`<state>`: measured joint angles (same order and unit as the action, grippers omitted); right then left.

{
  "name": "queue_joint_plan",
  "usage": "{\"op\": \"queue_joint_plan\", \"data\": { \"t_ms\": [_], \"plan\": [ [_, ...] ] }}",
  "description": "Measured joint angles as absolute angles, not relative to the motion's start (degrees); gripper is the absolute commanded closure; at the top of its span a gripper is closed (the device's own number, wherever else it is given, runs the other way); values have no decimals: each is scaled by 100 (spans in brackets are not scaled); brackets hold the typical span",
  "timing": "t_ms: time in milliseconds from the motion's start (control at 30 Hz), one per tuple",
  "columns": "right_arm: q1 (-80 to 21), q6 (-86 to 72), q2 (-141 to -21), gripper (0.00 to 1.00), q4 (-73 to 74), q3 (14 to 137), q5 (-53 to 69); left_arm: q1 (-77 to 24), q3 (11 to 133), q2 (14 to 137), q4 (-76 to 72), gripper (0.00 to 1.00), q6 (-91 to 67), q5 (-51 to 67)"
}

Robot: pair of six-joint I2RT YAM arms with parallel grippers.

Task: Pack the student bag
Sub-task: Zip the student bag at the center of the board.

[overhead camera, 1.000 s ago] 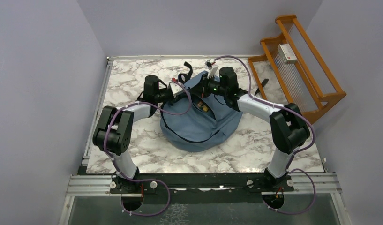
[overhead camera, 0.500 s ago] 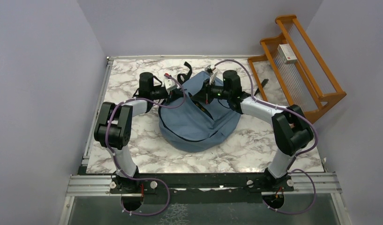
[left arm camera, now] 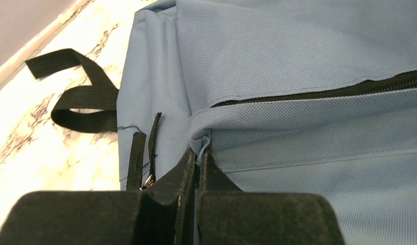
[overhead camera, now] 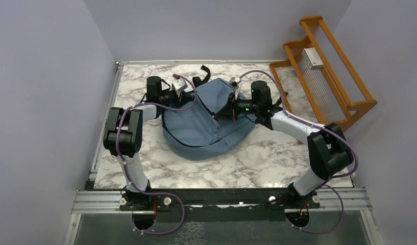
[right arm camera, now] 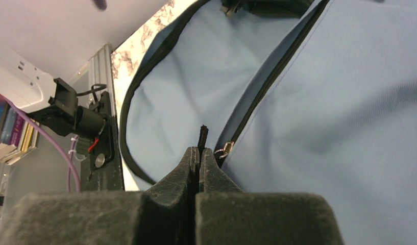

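The slate-blue student bag (overhead camera: 201, 125) lies flat in the middle of the marble table, its black straps (overhead camera: 202, 76) trailing toward the back. My left gripper (overhead camera: 189, 92) is at the bag's back left corner, shut on a pinch of blue fabric (left arm camera: 201, 145) at the end of the dark zipper line (left arm camera: 318, 92). My right gripper (overhead camera: 225, 113) sits over the bag's right half. It is shut on a black zipper pull tab (right arm camera: 202, 133), beside a small metal slider (right arm camera: 226, 148). No opening into the bag shows.
A wooden rack (overhead camera: 328, 76) stands at the back right, holding a white box (overhead camera: 312, 57). A small black object (overhead camera: 287, 92) lies on the table beside it. Black straps (left arm camera: 83, 97) lie on the marble left of the bag. A metal rail (overhead camera: 221, 200) runs along the near edge.
The left gripper pulled the bag's corner leftward and back. The right gripper moved nearer along the zipper line. The gap that showed items inside has closed, and the bag shifted left.
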<state>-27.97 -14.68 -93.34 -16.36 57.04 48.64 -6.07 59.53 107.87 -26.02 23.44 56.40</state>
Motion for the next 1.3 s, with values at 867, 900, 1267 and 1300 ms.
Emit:
{"op": "queue_joint_plan", "data": {
  "t_ms": [867,900,1267,1300],
  "plan": [
    [-2576,-1048,-8823,63,-1138,4921,4412,-593,7352,11727,-1931,59,1610,5256],
    [-2578,-1076,-8779,59,-1061,4925,4351,-576,7354,11708,-1929,51,1570,5181],
    [-2587,-1522,-7579,45,-676,5369,1844,-521,7142,9915,-2171,4,482,4047],
    [-2587,-1538,-7461,44,-676,5384,1555,-521,7057,9638,-2228,2,224,3795]
  ]
}}
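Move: My right fingers hold the pull cord of the front pocket zip; that zip's lower-right end lies some 3 cm to the right, 2 cm back and 4 cm below, its upper-left end about 8 cm ahead and 7 cm left. My left hand grips a fold of the bag, with the cord about 11 cm to its right and 9 cm back; the main zip pulls sit roughly 3 cm ahead, the strap loop 8 cm ahead and 5 cm right. With my left fingers still pinching the fold, I draw it about 4.5 cm forward while my right hand takes the pull right and down, roughly 3.5 cm each, towards the pocket zip's lower-right end. Then both grippers open and let go: my left goes nearly straight up, while my right lifts away forward and to the right, turning some 30 degrees clockwise. ##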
